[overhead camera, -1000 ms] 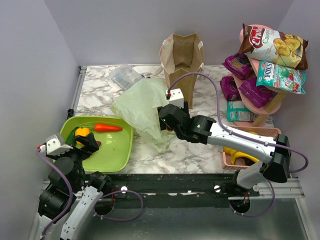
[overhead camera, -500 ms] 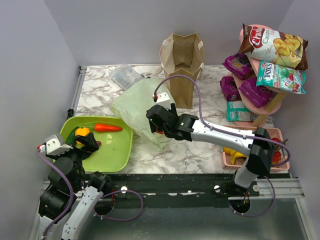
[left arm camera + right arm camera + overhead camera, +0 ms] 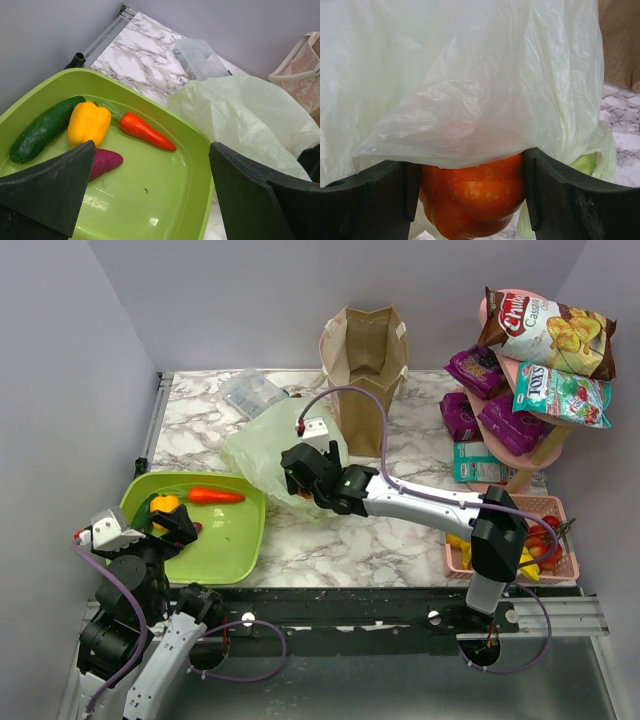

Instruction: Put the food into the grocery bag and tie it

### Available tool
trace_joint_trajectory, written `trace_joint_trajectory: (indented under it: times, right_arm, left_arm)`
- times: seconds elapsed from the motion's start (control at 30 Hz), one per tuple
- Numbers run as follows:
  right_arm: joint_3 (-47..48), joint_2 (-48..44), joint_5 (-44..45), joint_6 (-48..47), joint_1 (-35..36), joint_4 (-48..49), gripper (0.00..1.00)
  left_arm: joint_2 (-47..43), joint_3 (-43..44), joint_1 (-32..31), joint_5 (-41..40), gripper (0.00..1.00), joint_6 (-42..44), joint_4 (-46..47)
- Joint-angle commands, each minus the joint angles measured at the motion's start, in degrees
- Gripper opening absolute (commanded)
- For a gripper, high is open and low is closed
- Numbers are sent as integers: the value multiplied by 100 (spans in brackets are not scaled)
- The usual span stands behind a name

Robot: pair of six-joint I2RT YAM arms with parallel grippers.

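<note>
My right gripper [image 3: 295, 475] is shut on a glossy orange fruit [image 3: 472, 200] with a slightly lobed shape. It holds the fruit at the edge of the pale green grocery bag [image 3: 270, 445]. In the right wrist view the bag's film [image 3: 470, 75] drapes over the fruit's top and my gripper [image 3: 472, 192]. Something pale green [image 3: 585, 162] shows inside the bag at the right. My left gripper [image 3: 150, 190] is open and empty above the green tray [image 3: 200, 150]. The tray holds a yellow bell pepper [image 3: 88, 122], a cucumber [image 3: 42, 130], a red-orange carrot [image 3: 145, 131] and a purple piece [image 3: 105, 162]. Bananas [image 3: 465, 545] lie in the pink basket [image 3: 560, 505].
A brown paper bag [image 3: 365, 370] stands just behind the grocery bag. A clear plastic packet [image 3: 250, 392] lies at the back left. A pink rack [image 3: 520, 435] with snack packets fills the right side. The green tray [image 3: 225, 550] sits at the front left.
My right arm has swung left with the orange fruit, from the bag's right side to its edge under the film. The left arm has not moved.
</note>
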Motion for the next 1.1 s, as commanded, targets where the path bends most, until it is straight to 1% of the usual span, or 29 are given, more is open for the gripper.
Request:
trace_joint_trajectory:
  times: [0.0, 0.07, 0.1, 0.2, 0.4, 0.57, 0.73, 0.9, 1.07]
  right_arm:
    - [-190, 42, 219, 12, -273, 794, 45]
    - [-222, 59, 111, 7, -359, 862, 73]
    - [-219, 63, 53, -14, -382, 867, 82]
    - [-205, 44, -127, -169, -391, 876, 91]
    - [-254, -65, -269, -292, -386, 801, 98]
    - [-179, -183, -299, -321, -391, 498, 98]
    - [-197, -559, -423, -592, -385, 118, 98]
    - [-94, -1057, -479, -966, -387, -517, 98]
    - [-28, -1532, -412, -921, -384, -1125, 98]
  left_arm:
    - [-109, -53, 40, 91, 98, 60, 82]
    - [-111, -58, 46, 89, 99, 60, 75]
    - [-111, -58, 46, 95, 99, 60, 74]
    - [-112, -57, 46, 102, 99, 60, 80]
    - [-105, -58, 63, 123, 99, 73, 99]
    - [-102, -60, 81, 163, 98, 86, 108]
    - [-101, -59, 83, 286, 98, 151, 144]
    - [-3, -26, 82, 697, 98, 401, 230]
    - [384, 371, 85, 1329, 99, 411, 110]
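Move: The right gripper holds the tomato just under the edge of the bag's mouth; the middle of the green bag lies about 8 cm ahead and 3 cm left of it, a little lower. The cabbage in the bag sits some 8 cm to the right, level with the hand, and the paper bag stands about 16 cm ahead and 14 cm right. From the empty left hand, the green bag is roughly 20 cm ahead, 21 cm right and 12 cm lower. Push the right gripper about 3.5 cm forward into the mouth of the green bag with the tomato still pinched, and open the fingers fully to let it go. Ease straight back out, then lift some 6 cm while swinging about 4 cm right, fingers kept open. Late on, let the open left gripper start turning clockwise, about 1.5 cm to the right. ##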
